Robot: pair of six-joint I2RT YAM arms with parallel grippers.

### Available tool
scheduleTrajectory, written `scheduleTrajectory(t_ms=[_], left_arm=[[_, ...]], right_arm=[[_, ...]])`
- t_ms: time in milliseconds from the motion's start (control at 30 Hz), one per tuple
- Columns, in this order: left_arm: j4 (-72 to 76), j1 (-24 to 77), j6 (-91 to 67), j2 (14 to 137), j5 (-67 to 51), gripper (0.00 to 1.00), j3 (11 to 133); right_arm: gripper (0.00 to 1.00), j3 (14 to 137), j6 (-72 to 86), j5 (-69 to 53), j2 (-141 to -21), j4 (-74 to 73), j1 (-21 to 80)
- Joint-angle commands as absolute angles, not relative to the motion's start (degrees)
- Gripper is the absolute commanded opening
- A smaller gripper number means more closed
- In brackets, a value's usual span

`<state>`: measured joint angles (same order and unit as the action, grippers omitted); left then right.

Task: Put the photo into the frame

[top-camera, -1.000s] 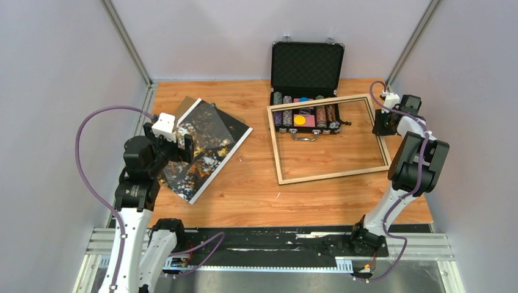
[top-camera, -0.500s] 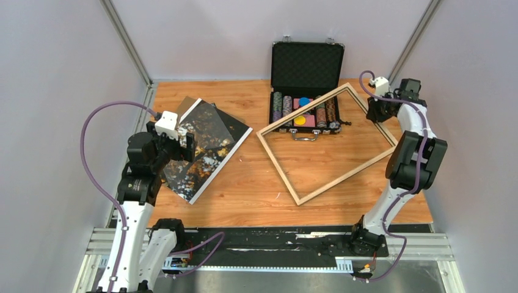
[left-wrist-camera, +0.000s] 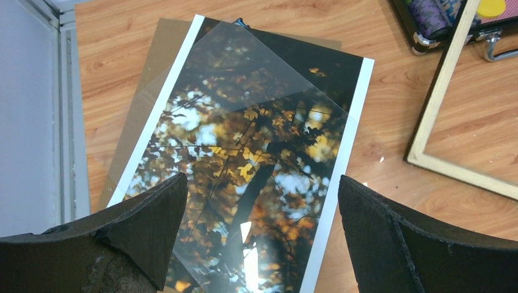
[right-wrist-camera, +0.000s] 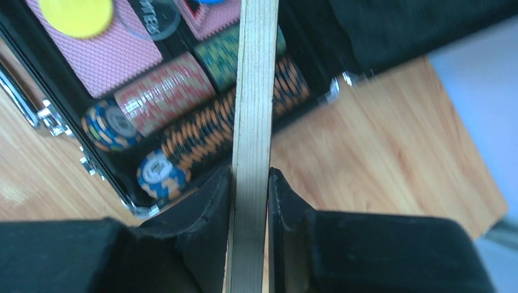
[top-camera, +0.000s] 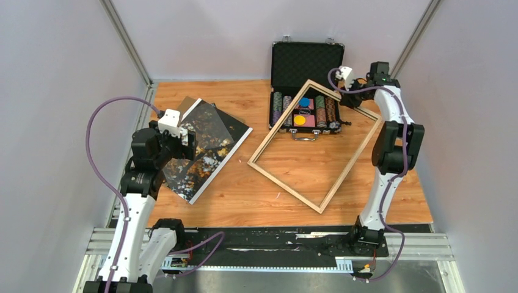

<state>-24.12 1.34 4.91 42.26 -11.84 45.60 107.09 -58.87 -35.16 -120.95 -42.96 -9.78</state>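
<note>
The photo [top-camera: 207, 149] of dark autumn trees lies face up at the table's left. A clear glossy sheet [left-wrist-camera: 244, 79] lies skewed over its far end. My left gripper [left-wrist-camera: 262, 189] hovers above the print's near half, open, with nothing between its fingers; in the top view the left gripper [top-camera: 183, 143] is over the print's left edge. The light wood frame [top-camera: 285, 186] stands turned like a diamond, its far corner raised over the chip case. My right gripper [right-wrist-camera: 250, 177] is shut on the frame's far rail [right-wrist-camera: 253, 91]; in the top view the right gripper [top-camera: 349, 91] is at the back.
An open black chip case [top-camera: 307, 61] with rows of chips [right-wrist-camera: 171, 91] sits at the back centre, partly under the frame. A brown backing panel [left-wrist-camera: 153, 67] lies beneath the photo. Grey walls and metal posts close in the left, right and back.
My right gripper has swung left toward the back, carrying the frame's rail and turning the frame from square to diagonal over the chip case. The left gripper shifted slightly over the photo.
</note>
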Motion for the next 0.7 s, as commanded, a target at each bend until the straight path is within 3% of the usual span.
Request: scheduleTrajectory(t_ms=[0, 667], left_arm=[[-21.4, 0.9, 6.0, 43.2, -11.4, 1.00, 45.3], [-20.0, 0.9, 6.5, 46.9, -10.3, 1.00, 45.5]], right_arm=[[0.00, 114.9, -70.7, -41.5, -124.2, -47.0, -5.8], [0.00, 130.9, -87.0, -48.2, -138.6, -47.0, 4.8]])
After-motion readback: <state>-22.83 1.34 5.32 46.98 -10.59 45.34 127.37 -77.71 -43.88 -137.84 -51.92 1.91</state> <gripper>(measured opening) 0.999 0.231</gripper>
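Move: The right hand still pinches the frame's outer short side near its middle; the frame's centre is about 19 cm back and 15 cm left of that hand. The chip case's tray, over which the held side is going, lies some 14 cm left, 2 cm back and 10 cm below. The photo is roughly 60 cm left and 20 cm back. From the left hand the tray is about 20 cm ahead and 48 cm right. Leftward over the chip case, the right hand carries the pinched side of the frame about 13 cm, drifting a little forward and sinking some 3 cm, while it turns roughly 30 degrees counter-clockwise. Its fingers keep their hold on the wood throughout. The open left hand eases about 2 cm down and slightly forward over the photo. ##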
